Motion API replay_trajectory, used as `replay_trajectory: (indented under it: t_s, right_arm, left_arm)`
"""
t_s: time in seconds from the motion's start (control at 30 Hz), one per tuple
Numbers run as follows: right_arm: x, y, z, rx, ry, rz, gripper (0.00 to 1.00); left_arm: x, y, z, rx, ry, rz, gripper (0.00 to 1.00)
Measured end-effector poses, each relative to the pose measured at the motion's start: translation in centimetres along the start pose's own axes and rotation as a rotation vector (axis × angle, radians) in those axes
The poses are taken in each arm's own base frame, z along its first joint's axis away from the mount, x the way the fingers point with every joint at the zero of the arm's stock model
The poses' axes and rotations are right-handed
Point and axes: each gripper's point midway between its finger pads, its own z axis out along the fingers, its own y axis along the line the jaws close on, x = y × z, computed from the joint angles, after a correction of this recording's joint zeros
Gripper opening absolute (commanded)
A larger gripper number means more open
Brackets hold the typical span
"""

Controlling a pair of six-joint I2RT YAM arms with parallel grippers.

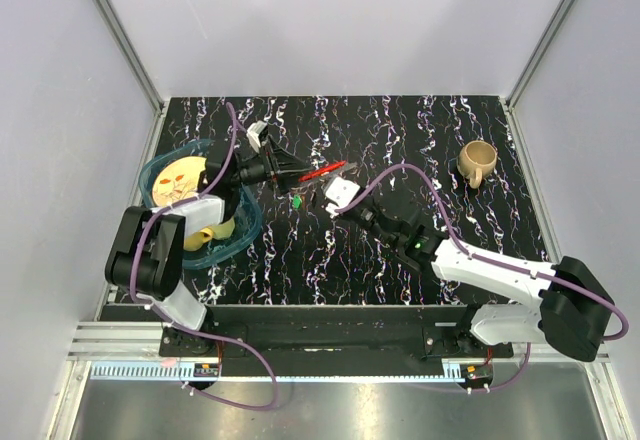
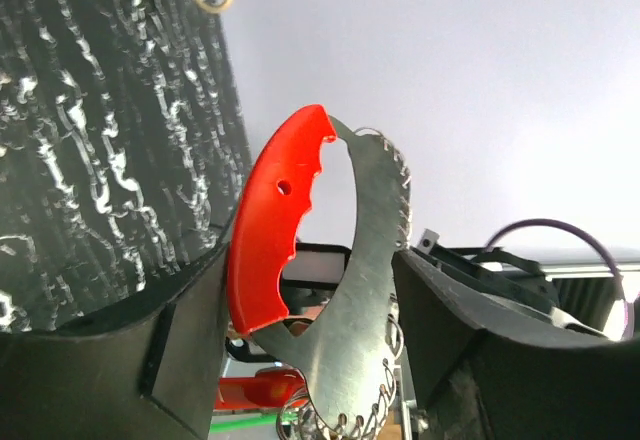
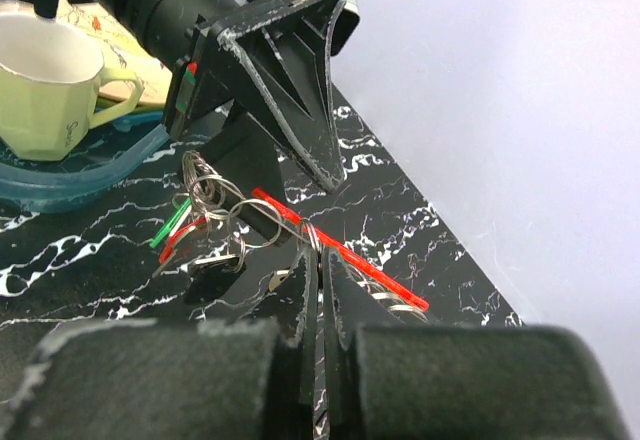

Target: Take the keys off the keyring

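The keyring, a grey metal plate (image 2: 365,290) with a bright red piece (image 2: 265,230), stands between my left gripper's (image 2: 312,257) jaws, which are closing on it; red touches one finger, metal the other. From above, the red piece (image 1: 324,171) sticks out right of that gripper (image 1: 290,170). My right gripper (image 3: 322,258) is shut on a thin wire ring (image 3: 316,235) looped through the metal plate's edge. A green-headed key (image 3: 170,228) and a dark key (image 3: 215,260) hang on small rings below the left gripper (image 3: 290,80). The green key (image 1: 297,201) lies just left of my right gripper (image 1: 333,203).
A tan mug (image 1: 477,162) stands at the back right of the black marbled table (image 1: 420,130). At the left, a teal tub (image 1: 160,175) holds a plate and a pale yellow-green mug (image 3: 45,80), right beside the left arm. Grey walls enclose the table.
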Motion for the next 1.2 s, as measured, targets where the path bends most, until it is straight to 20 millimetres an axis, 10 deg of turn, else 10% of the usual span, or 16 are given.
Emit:
replay_trajectory:
  t_s: [0.33, 0.47, 0.63, 0.9, 1.2]
  right_arm:
    - [1.6, 0.8, -0.9, 0.0, 0.006, 0.02, 0.0]
    - [3.6, 2.2, -1.6, -0.03, 0.046, 0.045, 0.0]
    - [2.2, 1.5, -1.9, -0.008, -0.002, 0.072, 0.05]
    - [3.6, 2.7, -2.9, -0.051, 0.117, 0.212, 0.62]
    - [-0.4, 2.1, -5.9, -0.047, 0.098, 0.545, 0.66]
  left_arm:
    - [-0.5, -2.1, 0.3, 0.163, 0.018, -0.204, 0.27]
    - [0.4, -2.9, 0.1, 0.189, 0.05, -0.129, 0.0]
    - [0.3, -2.5, 0.2, 0.137, 0.045, 0.006, 0.0]
    - [0.4, -6.5, 0.4, -0.033, 0.035, 0.472, 0.0]
    - [1.0, -7.8, -1.7, -0.107, 0.02, 0.754, 0.0]
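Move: The red handle's middle lies about 5 cm to the right of the open left hand and 1 cm ahead, nearly level with it. The green tag hangs some 6 cm back from the left hand, 1 cm left and 5 cm below; the teal basket is 24 cm left, 3 cm back and 17 cm below. From the right hand, already shut on the keyring's blade side, the handle's middle is 5 cm ahead and 2 cm left, about level. Left fingers pinch the red handle, rising about 8 cm; right fingers release the keyring, backing off 5 cm. ##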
